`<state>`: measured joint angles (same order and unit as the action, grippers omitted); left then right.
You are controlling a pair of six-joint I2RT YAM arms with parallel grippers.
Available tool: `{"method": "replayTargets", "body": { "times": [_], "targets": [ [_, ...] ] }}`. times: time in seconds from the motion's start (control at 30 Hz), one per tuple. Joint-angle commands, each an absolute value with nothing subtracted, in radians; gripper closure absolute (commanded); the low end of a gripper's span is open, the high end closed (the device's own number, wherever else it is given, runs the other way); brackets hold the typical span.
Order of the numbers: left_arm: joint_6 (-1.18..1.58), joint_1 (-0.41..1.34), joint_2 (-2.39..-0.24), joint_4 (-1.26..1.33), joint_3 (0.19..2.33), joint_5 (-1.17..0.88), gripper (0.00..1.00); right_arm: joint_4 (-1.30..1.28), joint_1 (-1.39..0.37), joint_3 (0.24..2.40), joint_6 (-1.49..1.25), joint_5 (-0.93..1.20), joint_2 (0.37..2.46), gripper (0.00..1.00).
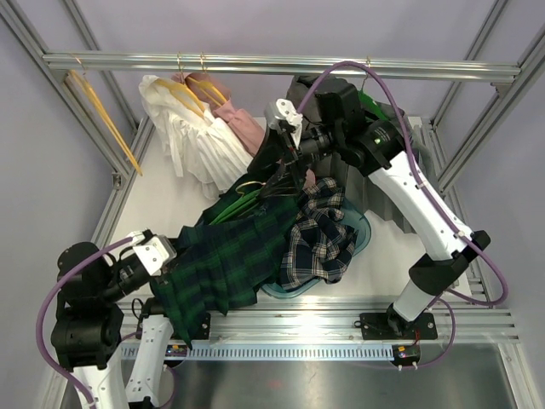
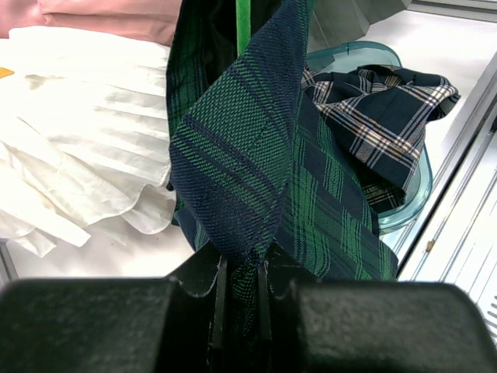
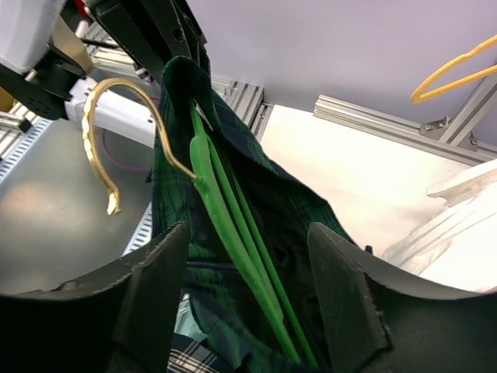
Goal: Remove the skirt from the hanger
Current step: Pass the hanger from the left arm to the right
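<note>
The skirt point(image 1: 230, 256) is dark green and navy plaid and stretches from the hanger down to the left arm. My left gripper point(image 1: 173, 266) is shut on a fold of the skirt point(image 2: 233, 155); in the left wrist view the left gripper point(image 2: 241, 272) pinches the cloth between both pads. The hanger point(image 3: 208, 198) is green with a gold hook point(image 3: 97, 128), and the skirt point(image 3: 175, 155) still drapes over it. My right gripper point(image 3: 248, 233) stands open with one finger on each side of the hanger's green bars, not touching them. In the top view the right gripper point(image 1: 281, 175) sits just above the hanger point(image 1: 243, 194).
A teal bin point(image 1: 362, 234) beside the skirt holds a navy-and-white plaid garment point(image 1: 319, 239). A white pleated garment point(image 1: 200, 145) and a pink one point(image 1: 234, 115) hang from the top rail point(image 1: 281, 64). Yellow hangers point(image 1: 106, 119) hang at the back left.
</note>
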<state>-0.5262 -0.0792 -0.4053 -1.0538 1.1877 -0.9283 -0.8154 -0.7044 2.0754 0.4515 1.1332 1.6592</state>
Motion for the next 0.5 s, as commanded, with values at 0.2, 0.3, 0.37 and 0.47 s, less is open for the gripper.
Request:
{"method": "replayTargets", "body": {
  "times": [0.2,0.3,0.37,0.47],
  "targets": [
    [-0.519,-0.078,-0.4,-0.916,1.183,-0.974,1.0,-0.96,-0.788,2.125,0.652,1.034,1.698,0.5],
    [-0.511,-0.077,-0.399,-0.901,1.18,-0.977,1.0,-1.006,-0.796,2.121,0.699,1.016,1.709,0.58],
    [-0.502,-0.078,-0.396,-0.882,1.167,-0.977,1.0,-1.022,-0.804,2.121,0.732,1.002,1.716,0.65],
    [-0.485,-0.077,-0.39,-0.858,1.147,-0.973,1.0,-1.032,-0.811,2.121,0.767,0.989,1.718,0.75]
  ]
}}
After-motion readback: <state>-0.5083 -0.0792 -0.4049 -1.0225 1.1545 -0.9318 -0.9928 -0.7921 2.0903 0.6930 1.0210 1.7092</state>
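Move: The green hanger, still inside the green plaid skirt, has its middle about 5 cm to the right hand's left, 3 cm back and 4 cm below, its near arm passing just under the open fingers. From the right hand, the white skirt hangs some 14 cm left, 14 cm ahead and 15 cm lower; the basket lies about 12 cm right, 3 cm ahead and 38 cm below. From the left hand, the hanger's middle is roughly 7 cm ahead, 10 cm right and 4 cm up. Down onto the hanger's near arm, drifting slightly left and back, the right hand sinks between 4 and 5 cm, rolling and tilting a little, while its fingers close from about three-quarters open to roughly a quarter, bringing the pads in around the green bar beside the hook. The left hand stays put and keeps its pinch on the gathered edge of the skirt. ##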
